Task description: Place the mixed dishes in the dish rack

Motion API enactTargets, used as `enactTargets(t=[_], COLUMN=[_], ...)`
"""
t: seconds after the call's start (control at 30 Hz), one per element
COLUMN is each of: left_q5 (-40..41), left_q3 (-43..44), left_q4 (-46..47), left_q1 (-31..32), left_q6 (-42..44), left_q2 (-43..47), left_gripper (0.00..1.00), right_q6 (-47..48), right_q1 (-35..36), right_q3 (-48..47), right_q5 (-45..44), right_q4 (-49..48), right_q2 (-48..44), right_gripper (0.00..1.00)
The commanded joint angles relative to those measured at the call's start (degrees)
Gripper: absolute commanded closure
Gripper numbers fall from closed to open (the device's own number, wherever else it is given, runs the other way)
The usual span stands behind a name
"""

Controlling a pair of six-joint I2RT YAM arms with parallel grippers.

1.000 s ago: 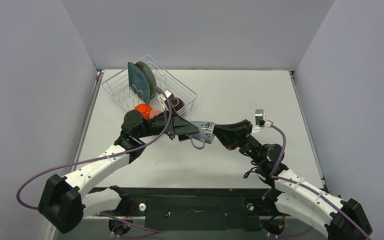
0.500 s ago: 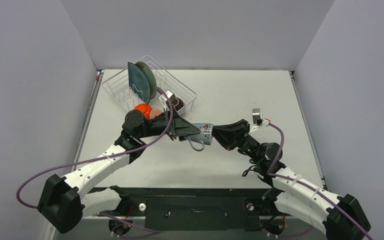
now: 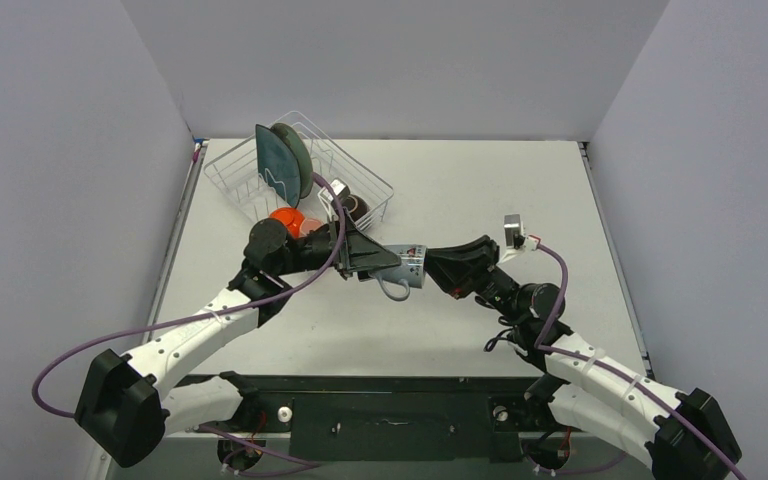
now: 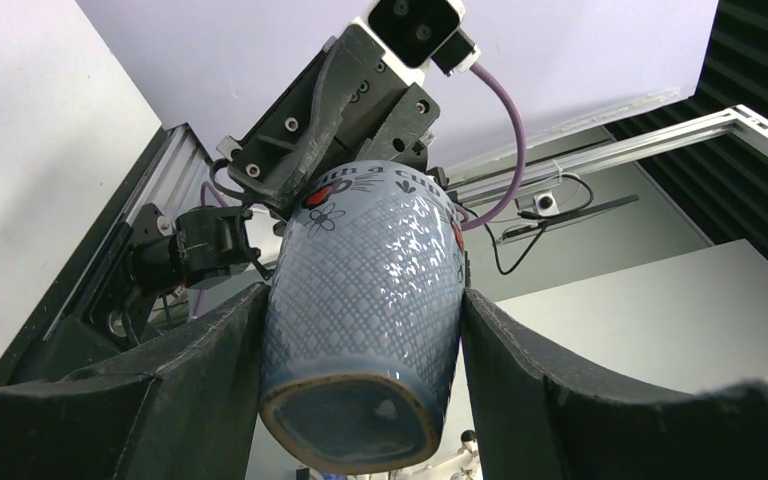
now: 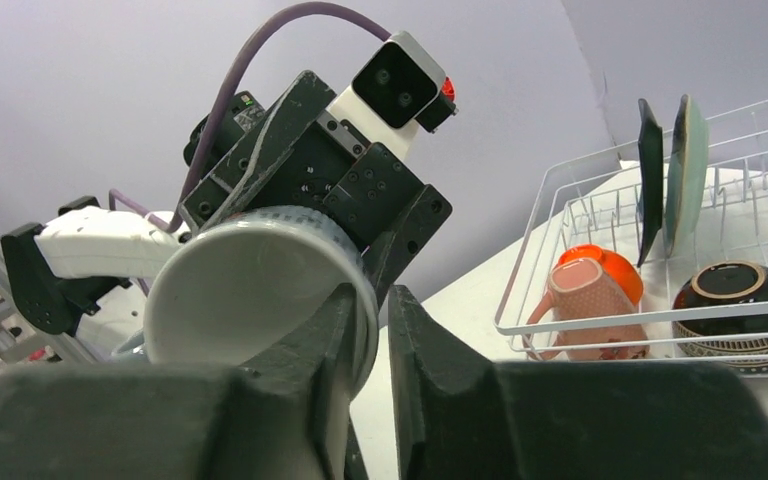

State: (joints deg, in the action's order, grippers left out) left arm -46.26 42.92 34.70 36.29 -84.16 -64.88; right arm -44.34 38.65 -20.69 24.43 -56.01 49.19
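Observation:
The grey-blue mug (image 3: 406, 268) hangs on its side above the table, between both arms. My left gripper (image 3: 385, 262) is shut on its patterned body (image 4: 365, 300), one finger pressed on each side near the base. My right gripper (image 3: 428, 268) straddles the mug's rim (image 5: 240, 300), one finger inside the mouth and one outside, with a thin gap showing at the outer finger. The dish rack (image 3: 230, 170) stands at the back left. It holds the dark-teal plate (image 5: 650, 170) and the pale-teal plate (image 5: 688, 170) upright, the orange-red bowl (image 5: 610, 262), the pink mug (image 5: 590, 300) and the brown bowl (image 5: 740, 290).
The rack's near corner (image 3: 385, 190) lies just behind my left wrist. Grey walls close in the table on the left, back and right. A purple cable (image 3: 190, 320) runs along my left arm.
My left gripper has closed onto the mug's body. My right arm has shifted slightly left, and its jaws have loosened a hair on the rim.

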Motion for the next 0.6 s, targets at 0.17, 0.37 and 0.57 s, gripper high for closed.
enactTargets(t=[0.17, 0.37, 0.57], left_q5=[-0.29, -2.53, -6.15], left_q3=[4.74, 5.77, 8.29], left_q4=[-0.93, -9.1, -24.21], left_q1=[0.32, -4.72, -15.3], left_q6=[2.93, 7.06, 15.1], left_q2=[2.29, 3.21, 4.7], left_gripper=[1.0, 1.0, 1.0], right_q6=[3.53, 4.36, 7.14], right_q1=[-0.15, -0.28, -0.41], right_q3=[-5.19, -5.81, -6.76], right_q5=[-3.19, -4.36, -9.43], right_q4=[9.72, 13.91, 23.19], right_q2=[-0.18, -2.09, -7.34], right_gripper=[0.47, 0.4, 0.34])
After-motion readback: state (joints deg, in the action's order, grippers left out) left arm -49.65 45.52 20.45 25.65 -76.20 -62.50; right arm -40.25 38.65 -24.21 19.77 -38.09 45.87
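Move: The left hand already grips the grey mug; the middle of the dish rack it is bound for lies about 34 cm ahead, 23 cm left and 22 cm below. Inside, the pink mug is about 24 cm ahead and 20 cm left, the black bowl 32 ahead and 11 left, the orange bowl 30 ahead and 27 left, all about 24 cm below. The right fingers still pinch the rim, the grey mug's middle 4 cm left and 2 cm back, level. Right fingers open, releasing the grey mug's rim; left hand carries it some 6 cm forward-left towards the rack. ##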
